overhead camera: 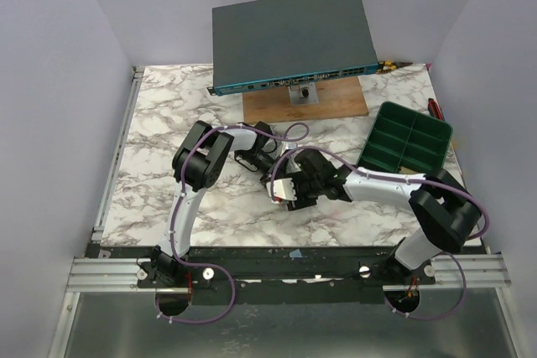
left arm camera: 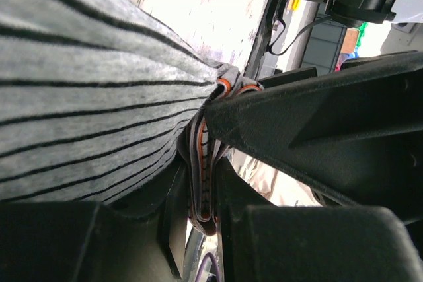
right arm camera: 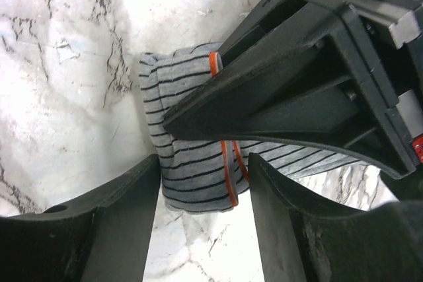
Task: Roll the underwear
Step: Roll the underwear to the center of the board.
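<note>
The underwear [overhead camera: 283,191] is grey with thin black stripes and an orange-trimmed waistband, bunched into a short roll on the marble table [overhead camera: 159,123] where both arms meet. My left gripper [left arm camera: 201,189] is shut on a folded edge of the underwear [left arm camera: 86,97], the waistband layers pinched between its jaws. In the right wrist view the left arm's fingers [right arm camera: 277,97] lie across the roll. My right gripper [right arm camera: 201,163] straddles the near end of the underwear [right arm camera: 195,179], whose fabric fills the gap between both fingers. From above, the grippers hide most of the roll.
A dark flat box [overhead camera: 294,31] stands tilted on a wooden board [overhead camera: 336,105] at the back. A green compartment tray [overhead camera: 407,136] sits at the right, with a red-handled tool [overhead camera: 434,108] beyond it by the table edge.
</note>
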Available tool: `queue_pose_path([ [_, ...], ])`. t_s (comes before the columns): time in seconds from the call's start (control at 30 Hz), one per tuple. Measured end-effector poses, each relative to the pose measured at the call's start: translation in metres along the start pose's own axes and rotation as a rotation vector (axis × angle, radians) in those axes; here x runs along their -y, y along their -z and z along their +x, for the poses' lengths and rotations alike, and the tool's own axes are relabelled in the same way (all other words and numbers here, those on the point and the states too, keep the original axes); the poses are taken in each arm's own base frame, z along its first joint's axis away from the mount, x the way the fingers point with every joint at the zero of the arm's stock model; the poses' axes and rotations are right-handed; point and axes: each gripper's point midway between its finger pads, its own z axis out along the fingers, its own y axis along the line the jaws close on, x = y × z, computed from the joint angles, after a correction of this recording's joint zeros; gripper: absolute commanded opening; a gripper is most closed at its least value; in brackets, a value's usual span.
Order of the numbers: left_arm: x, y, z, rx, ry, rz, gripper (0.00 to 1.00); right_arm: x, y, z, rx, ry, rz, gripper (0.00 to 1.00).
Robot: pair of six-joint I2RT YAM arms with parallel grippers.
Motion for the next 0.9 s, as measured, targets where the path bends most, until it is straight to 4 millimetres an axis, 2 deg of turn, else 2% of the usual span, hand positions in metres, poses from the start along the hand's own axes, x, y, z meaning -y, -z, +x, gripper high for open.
queue_pose_path([
  [0.4,0.0,-0.0002,0.0001,0.001,-0.002,0.003,0.0,-0.0036,0.0012,0.0056,-0.029,-0.022,-0.082,0.57],
  [0.9,0.0,-0.0001,0.0006,0.001,-0.006,0.007,0.0,-0.0034,-0.0062,0.0047,-0.001,-0.062,-0.107,0.27],
])
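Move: The folded right end of the underwear's near edge sits between my right hand's open fingers, about 1 cm below their midpoint. The still unrolled part lies about 8 cm straight ahead of that hand. The wooden board is roughly 25 cm ahead and 2 cm right of it; the green tray some 14 cm ahead and 30 cm right. From my left hand, that folded end is about 3 cm to the right, 1 cm ahead and 1 cm lower. With my left fingers staying put and keeping their pinch on the folded layers, I first ease my right hand under 1 cm to the right and bring it back, then sink it about 1 cm around the folded end, tipping it some 5 degrees so the fingertips swing slightly back towards me. As it sinks, my right fingers close and pinch the cloth. ##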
